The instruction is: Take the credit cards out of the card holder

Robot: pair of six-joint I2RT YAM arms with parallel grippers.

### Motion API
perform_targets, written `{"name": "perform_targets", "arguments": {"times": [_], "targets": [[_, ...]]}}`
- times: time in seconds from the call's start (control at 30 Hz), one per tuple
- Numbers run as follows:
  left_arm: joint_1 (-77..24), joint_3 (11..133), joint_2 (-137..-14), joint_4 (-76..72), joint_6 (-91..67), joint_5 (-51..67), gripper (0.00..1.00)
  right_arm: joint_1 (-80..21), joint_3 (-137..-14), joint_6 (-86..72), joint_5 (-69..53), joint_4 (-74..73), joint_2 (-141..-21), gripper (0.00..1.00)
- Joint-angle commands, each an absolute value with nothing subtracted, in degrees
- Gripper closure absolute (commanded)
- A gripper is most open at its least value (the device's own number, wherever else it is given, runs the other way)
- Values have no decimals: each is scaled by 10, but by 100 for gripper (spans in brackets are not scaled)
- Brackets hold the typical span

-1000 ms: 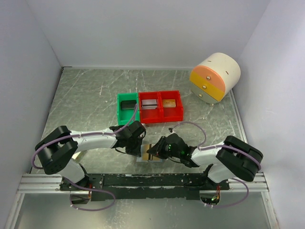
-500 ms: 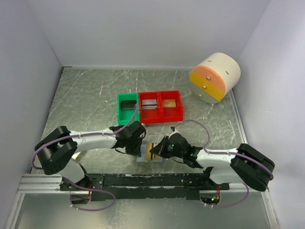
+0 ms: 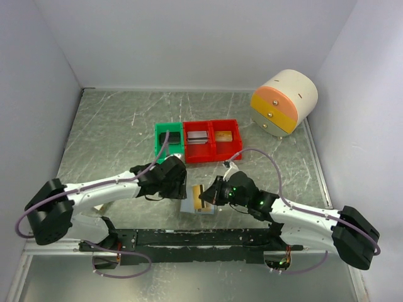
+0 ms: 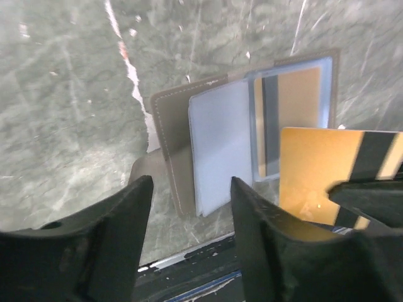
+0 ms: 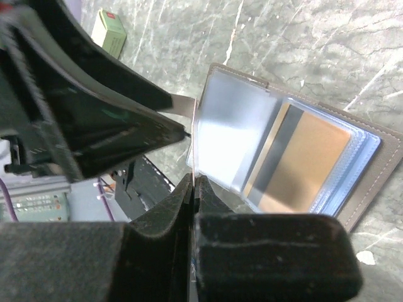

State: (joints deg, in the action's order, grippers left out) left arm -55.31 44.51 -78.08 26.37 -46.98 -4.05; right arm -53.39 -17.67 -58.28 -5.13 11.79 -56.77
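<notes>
The grey card holder (image 3: 189, 207) (image 4: 170, 138) lies open on the table near the front edge, its pale blue pockets (image 4: 220, 151) facing up. One orange credit card with a dark stripe (image 4: 297, 100) (image 5: 308, 157) sits in a pocket. My right gripper (image 3: 211, 195) (image 5: 194, 179) is shut on another orange card (image 3: 199, 199) (image 4: 321, 173), held tilted just above the holder's right side. In the right wrist view this card (image 5: 193, 148) shows edge-on. My left gripper (image 3: 174, 184) (image 4: 192, 185) hovers over the holder's left panel, open, with nothing between its fingers.
A green bin (image 3: 165, 133) and a red double bin (image 3: 213, 155) stand behind the holder. A round cream and orange drawer unit (image 3: 283, 100) sits at the back right. A small pale box (image 5: 110, 31) lies at the front left, by the left arm. A metal rail (image 3: 189, 238) runs along the near edge.
My left gripper has opened and drawn back from the holder. My right gripper has shut on the orange card and raised it from the holder. Both grippers have moved up.
</notes>
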Motion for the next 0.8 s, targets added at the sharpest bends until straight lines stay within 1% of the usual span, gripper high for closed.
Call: {"name": "perform_targets", "arguments": {"times": [0.0,0.1,0.13,0.2,0.3,0.47,0.53,0.57,0.6,0.63,0.7,0.77], "targets": [[-548,493,-729,339,-471,-139,28,-551,-192,-528,-46,97,-548,100],[-519,514,-697,386,-454,-171,2,-573,-207,-500,-19,88,-537,100],[-499,518,-684,401,-444,-173,0,-580,-215,-486,-9,84,-536,100],[-445,524,-656,415,-411,-171,0,-599,-237,-462,18,64,-539,100],[-384,540,-621,440,-368,-184,0,-628,-281,-420,93,6,-555,100],[-264,551,-611,457,-294,-176,0,-643,-349,-300,181,-47,-575,100],[-235,552,-613,458,-282,-183,0,-642,-375,-260,235,-64,-583,100],[-229,553,-612,454,-274,-183,0,-636,-391,-284,277,-88,-588,100],[-227,556,-611,454,-270,-189,0,-611,-408,-320,283,-103,-592,100],[-227,560,-611,454,-270,-198,0,-564,-422,-316,230,-94,-599,100],[-227,550,-606,437,-264,-207,0,-456,-441,-309,41,-53,-615,100],[-225,527,-599,409,-256,-207,0,-366,-465,-312,-51,-45,-648,100]]}}
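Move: The orange card is already out and pinched in the right hand. The two-compartment red box lies roughly 28 cm ahead of that hand, about 3 cm to its right and 7 cm lower; the green bin is about 28 cm ahead and 18 cm left. The open card holder lies 8 cm below, 4 cm left and 1 cm ahead. From the empty left hand, the red box is about 27 cm ahead and 12 cm right, the holder 6 cm right and 5 cm below. Keeping its pinch on the orange card, the right hand first eases back a centimetre, then lifts away from the holder and speeds up forward towards the red box, ending some 9 cm higher and 9 cm farther out with the fingers tipped up about 25 degrees. The left hand, already clear of the holder, opens from half to fully wide and sweeps left, forward and up away from it, roughly 19 cm left and 10 cm each forward and up, turning counter-clockwise as it goes. ##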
